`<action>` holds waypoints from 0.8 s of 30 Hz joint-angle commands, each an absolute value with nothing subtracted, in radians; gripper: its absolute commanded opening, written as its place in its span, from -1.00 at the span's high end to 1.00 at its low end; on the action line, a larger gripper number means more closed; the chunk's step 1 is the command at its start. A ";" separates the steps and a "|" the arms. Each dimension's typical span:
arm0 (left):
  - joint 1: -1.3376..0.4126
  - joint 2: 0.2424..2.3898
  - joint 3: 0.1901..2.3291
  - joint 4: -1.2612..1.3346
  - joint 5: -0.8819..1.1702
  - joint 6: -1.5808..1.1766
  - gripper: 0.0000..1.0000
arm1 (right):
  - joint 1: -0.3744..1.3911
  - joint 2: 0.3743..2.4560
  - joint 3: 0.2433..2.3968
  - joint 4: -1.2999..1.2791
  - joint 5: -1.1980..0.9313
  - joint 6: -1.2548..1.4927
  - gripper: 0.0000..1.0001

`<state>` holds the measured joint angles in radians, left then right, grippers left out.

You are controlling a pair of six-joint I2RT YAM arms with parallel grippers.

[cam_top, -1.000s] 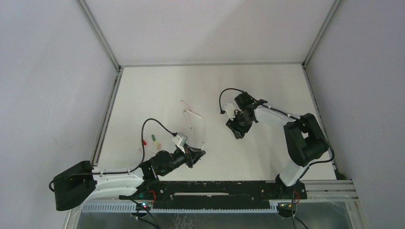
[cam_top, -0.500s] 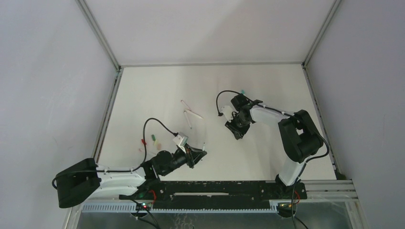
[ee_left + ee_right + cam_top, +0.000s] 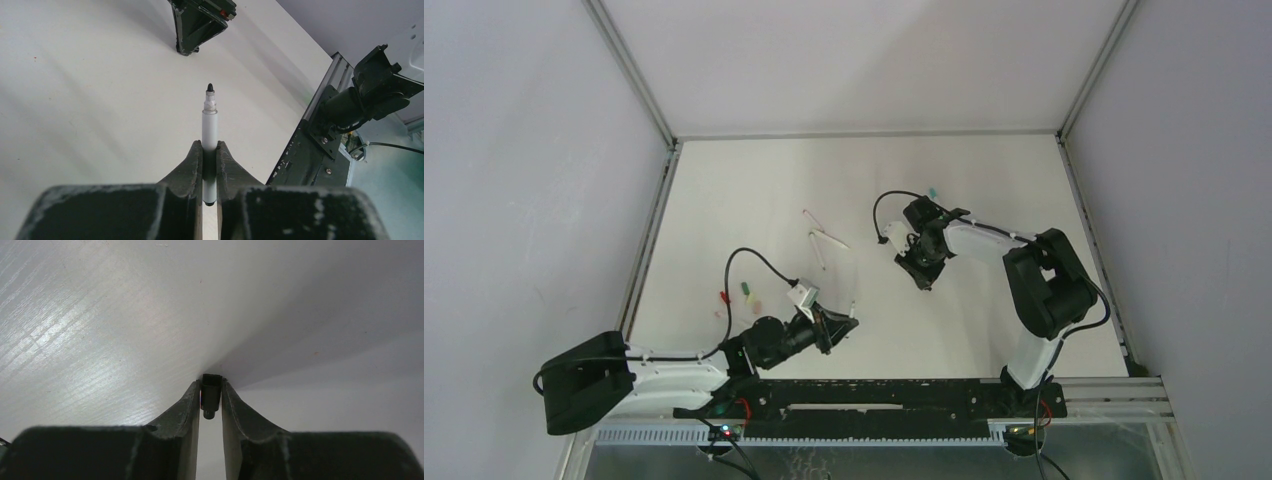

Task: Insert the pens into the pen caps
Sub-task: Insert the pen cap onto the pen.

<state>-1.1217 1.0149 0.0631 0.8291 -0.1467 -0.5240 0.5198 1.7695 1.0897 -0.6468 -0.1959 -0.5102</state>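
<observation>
My left gripper (image 3: 210, 150) is shut on a white pen (image 3: 209, 125) whose black tip points away from the wrist. In the top view this gripper (image 3: 842, 322) hovers near the front of the table, the pen (image 3: 851, 306) sticking out of it. My right gripper (image 3: 211, 387) points down at the table with a short black pen cap (image 3: 211, 389) pinched between its fingertips. From above it (image 3: 922, 280) stands at mid-table, to the right. Three more pens (image 3: 826, 238) lie left of it. A teal cap (image 3: 932, 192) lies behind the right arm.
Red (image 3: 724, 297), yellow-green (image 3: 746, 289) and pink (image 3: 755, 305) caps lie together near the left rail (image 3: 649, 240). The black base bar (image 3: 874, 395) runs along the near edge. The right gripper (image 3: 197, 25) shows at the top of the left wrist view.
The right gripper's jaws have closed in on the black cap, and that arm has lowered slightly. The left arm and its pen have not moved.
</observation>
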 commanded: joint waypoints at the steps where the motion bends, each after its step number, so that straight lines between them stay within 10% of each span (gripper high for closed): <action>1: -1.130 1.017 0.099 0.868 -0.124 -0.523 1.00 | 0.520 1.777 1.113 -0.669 -0.178 -0.502 0.45; 8: -1.131 1.039 0.139 0.869 -0.079 -0.512 1.00 | 0.521 1.743 1.128 -0.691 -0.224 -0.497 1.00; 24: -1.124 1.132 0.399 1.048 0.111 -0.485 1.00 | 0.206 1.198 1.085 -0.424 -1.065 -0.266 1.00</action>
<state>-1.1275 1.1530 0.2962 0.9909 0.0631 -0.4969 0.2852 1.2716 1.0916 -0.5774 -0.7895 -0.4133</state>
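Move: The black pen cap stands upright between the right fingertips, right at the hand point, 0 cm ahead and 0 cm to the side. From the right hand, the teal-capped pen lies about 20 cm ahead and 2 cm right, and the nearest loose white pen 11 cm ahead and 19 cm left. The cap is some 12 cm ahead, 15 cm right and 9 cm below the left hand, which already holds its pen. Right fingers pinch the cap and lift it 20 cm, tilting leftward; left carries its pen up 10, right 6. ##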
